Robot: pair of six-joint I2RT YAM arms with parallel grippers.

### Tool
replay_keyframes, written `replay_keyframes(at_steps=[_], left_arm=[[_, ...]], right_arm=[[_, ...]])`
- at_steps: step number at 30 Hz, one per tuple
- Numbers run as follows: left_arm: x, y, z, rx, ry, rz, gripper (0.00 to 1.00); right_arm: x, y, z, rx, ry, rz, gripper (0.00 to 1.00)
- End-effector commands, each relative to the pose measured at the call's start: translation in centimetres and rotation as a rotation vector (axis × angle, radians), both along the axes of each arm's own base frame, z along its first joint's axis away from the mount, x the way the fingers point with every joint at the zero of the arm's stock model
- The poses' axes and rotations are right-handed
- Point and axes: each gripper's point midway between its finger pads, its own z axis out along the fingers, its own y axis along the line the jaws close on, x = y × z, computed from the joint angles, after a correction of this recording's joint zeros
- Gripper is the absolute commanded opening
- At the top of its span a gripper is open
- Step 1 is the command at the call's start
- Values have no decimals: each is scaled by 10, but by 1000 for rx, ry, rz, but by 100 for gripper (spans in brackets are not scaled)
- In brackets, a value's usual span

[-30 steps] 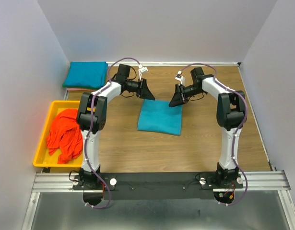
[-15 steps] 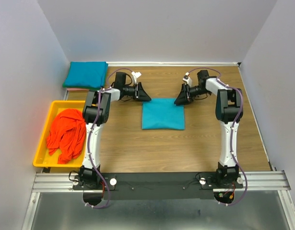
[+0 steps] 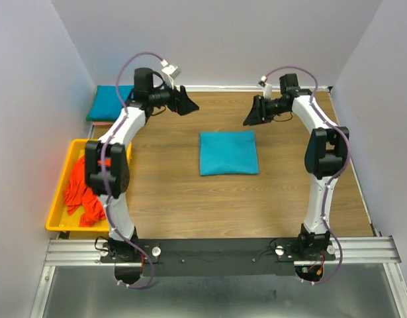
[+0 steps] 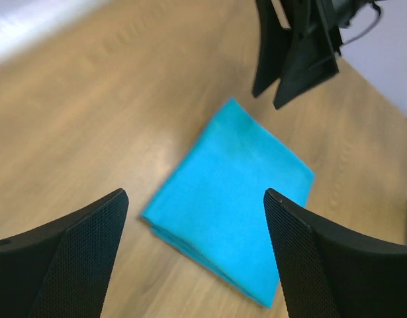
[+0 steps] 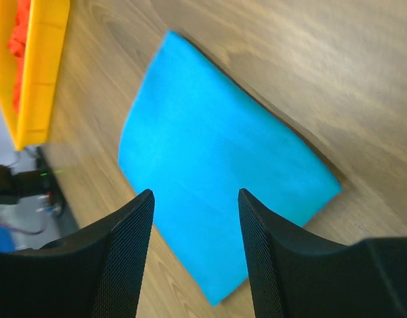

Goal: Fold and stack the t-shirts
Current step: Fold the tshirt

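Observation:
A teal-blue t-shirt (image 3: 228, 152), folded into a flat square, lies on the wooden table mid-scene; it also shows in the left wrist view (image 4: 233, 199) and the right wrist view (image 5: 216, 185). A second folded teal t-shirt (image 3: 109, 103) rests at the back left corner. Crumpled orange-red t-shirts (image 3: 81, 189) fill the yellow tray. My left gripper (image 3: 186, 105) hangs open above the table behind and left of the square, nothing between its fingers (image 4: 71, 258). My right gripper (image 3: 251, 116) is open too, raised behind the square's right side.
The yellow plastic tray (image 3: 72, 154) sits at the left table edge. Grey walls close in the table on the left, back and right. The aluminium rail (image 3: 216, 250) with both arm bases runs along the near edge.
Both grippers let go of the folded teal t-shirt's far edge, opened and rose back away from it. The shirt now lies flat and square by itself.

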Motion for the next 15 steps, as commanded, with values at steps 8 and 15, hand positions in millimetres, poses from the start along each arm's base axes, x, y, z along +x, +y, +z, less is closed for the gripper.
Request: replay_keyframes(at_steps=[8, 15], left_arm=[[-16, 139, 155, 74, -390, 433, 93], [-10, 198, 140, 103, -264, 593, 93]], right_arm=[[-71, 106, 26, -449, -444, 278, 60], [-129, 175, -11, -592, -527, 445, 56]])
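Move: From the empty right hand, the folded t-shirt's middle lies about 9 cm back, 9 cm to the left and 8 cm below. From the left hand, also empty, the t-shirt is some 9 cm back, 13 cm right and 17 cm down. The blue stack lies roughly 9 cm ahead and 24 cm left of the left hand, and the yellow bin about 19 cm back and 32 cm left of it, both some 16 cm below. The right hand first lifts about 7 cm, then sweeps left and back over the t-shirt towards its near-left corner, some 17 cm left and 12 cm back in all, sinking again most of the way as its parted fingers turn counter-clockwise and tip more steeply down. Meanwhile the left hand clears away from the t-shirt, climbing and swinging left by about 17 cm each until it is high up just right of the blue stack, open, its fingers turned counter-clockwise to point more forward. ##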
